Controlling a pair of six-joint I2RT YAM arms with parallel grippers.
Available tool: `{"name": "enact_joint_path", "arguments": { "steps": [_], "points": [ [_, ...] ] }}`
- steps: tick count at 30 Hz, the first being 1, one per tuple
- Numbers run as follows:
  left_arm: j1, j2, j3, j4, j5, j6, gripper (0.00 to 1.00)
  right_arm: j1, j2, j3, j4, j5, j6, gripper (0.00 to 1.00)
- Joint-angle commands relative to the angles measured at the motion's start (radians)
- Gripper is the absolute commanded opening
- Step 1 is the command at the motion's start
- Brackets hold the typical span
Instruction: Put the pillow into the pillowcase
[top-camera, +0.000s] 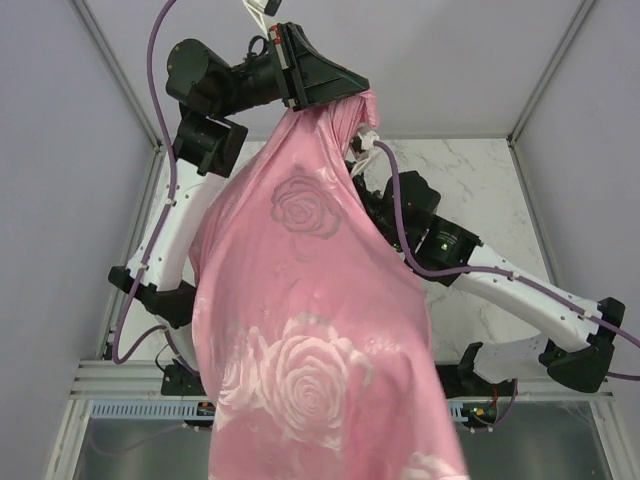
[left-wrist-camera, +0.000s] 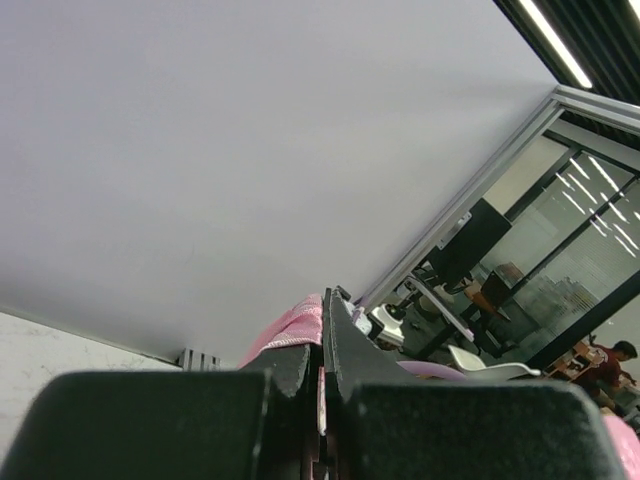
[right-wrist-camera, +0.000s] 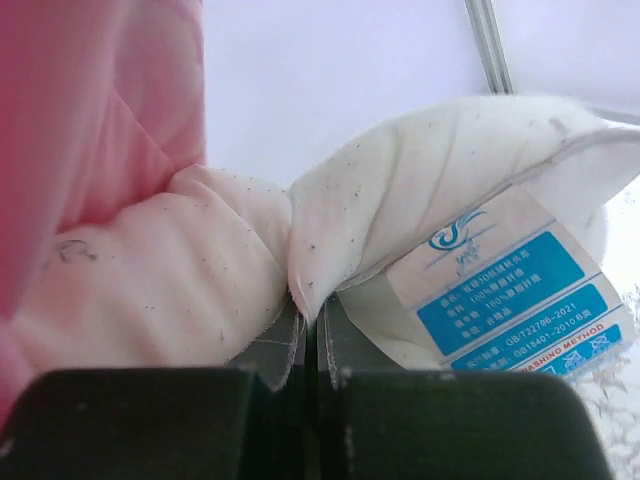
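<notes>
The pink satin pillowcase (top-camera: 310, 330) with pale rose patterns hangs in a long bulging drape from the top centre down to the near edge. My left gripper (top-camera: 335, 95) is raised high and shut on its top edge. In the left wrist view a strip of pink pillowcase (left-wrist-camera: 295, 328) sits pinched in my left gripper (left-wrist-camera: 322, 345). My right gripper (right-wrist-camera: 312, 318) is shut on a fold of the white pillow (right-wrist-camera: 420, 190), beside its white-and-blue tag (right-wrist-camera: 510, 295), and the pink pillowcase (right-wrist-camera: 100, 120) lies against the pillow's left. In the top view the drape hides the pillow and the right gripper.
The right arm (top-camera: 500, 270) reaches from the lower right up under the drape. The white marble table (top-camera: 490, 190) lies behind it, bounded by grey walls and metal frame posts (top-camera: 545, 70). A metal rail (top-camera: 120, 380) runs along the near edge.
</notes>
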Motion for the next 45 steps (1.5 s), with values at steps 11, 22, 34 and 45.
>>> {"name": "enact_joint_path", "arguments": {
  "steps": [11, 22, 34, 45],
  "points": [
    [0.070, 0.059, -0.039, 0.177, -0.174, -0.066, 0.02, -0.322, -0.096, 0.153, -0.375, 0.044, -0.095, 0.00],
    [0.070, 0.030, -0.057, 0.172, -0.059, 0.001, 0.02, -0.465, 0.051, 0.594, -0.416, -0.293, -0.187, 0.00],
    [0.073, -0.582, -1.032, -0.166, -0.291, 0.536, 0.05, -0.082, 0.022, -0.068, -0.253, -0.261, -0.287, 0.00],
    [0.070, -0.910, -1.515, -0.314, -0.500, 0.650, 0.04, 0.117, -0.074, -0.446, -0.091, -0.344, -0.167, 0.57]
  ]
}}
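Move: The pillowcase is to land on the far-left table top, some 28 cm ahead, 23 cm left and 58 cm below the left hand, which already holds its rim. From the right hand, that spot lies about 30 cm ahead, 14 cm left and 38 cm below. The pillow corner is pinched in the right fingers, roughly level with the left hand, 5 cm left of it and 20 cm below. Keep both grips and swing the flung-back case out over the table: left gripper about 8 cm forward, right gripper forward and right, then up. Next bring both back and well down, the left drifting left and ending some 35 cm lower, the right returning leftward, with both sets of fingers tipping down about 30 degrees. Finish by opening the right fingers to let go of the pillow corner, the left still pinching the rim. ##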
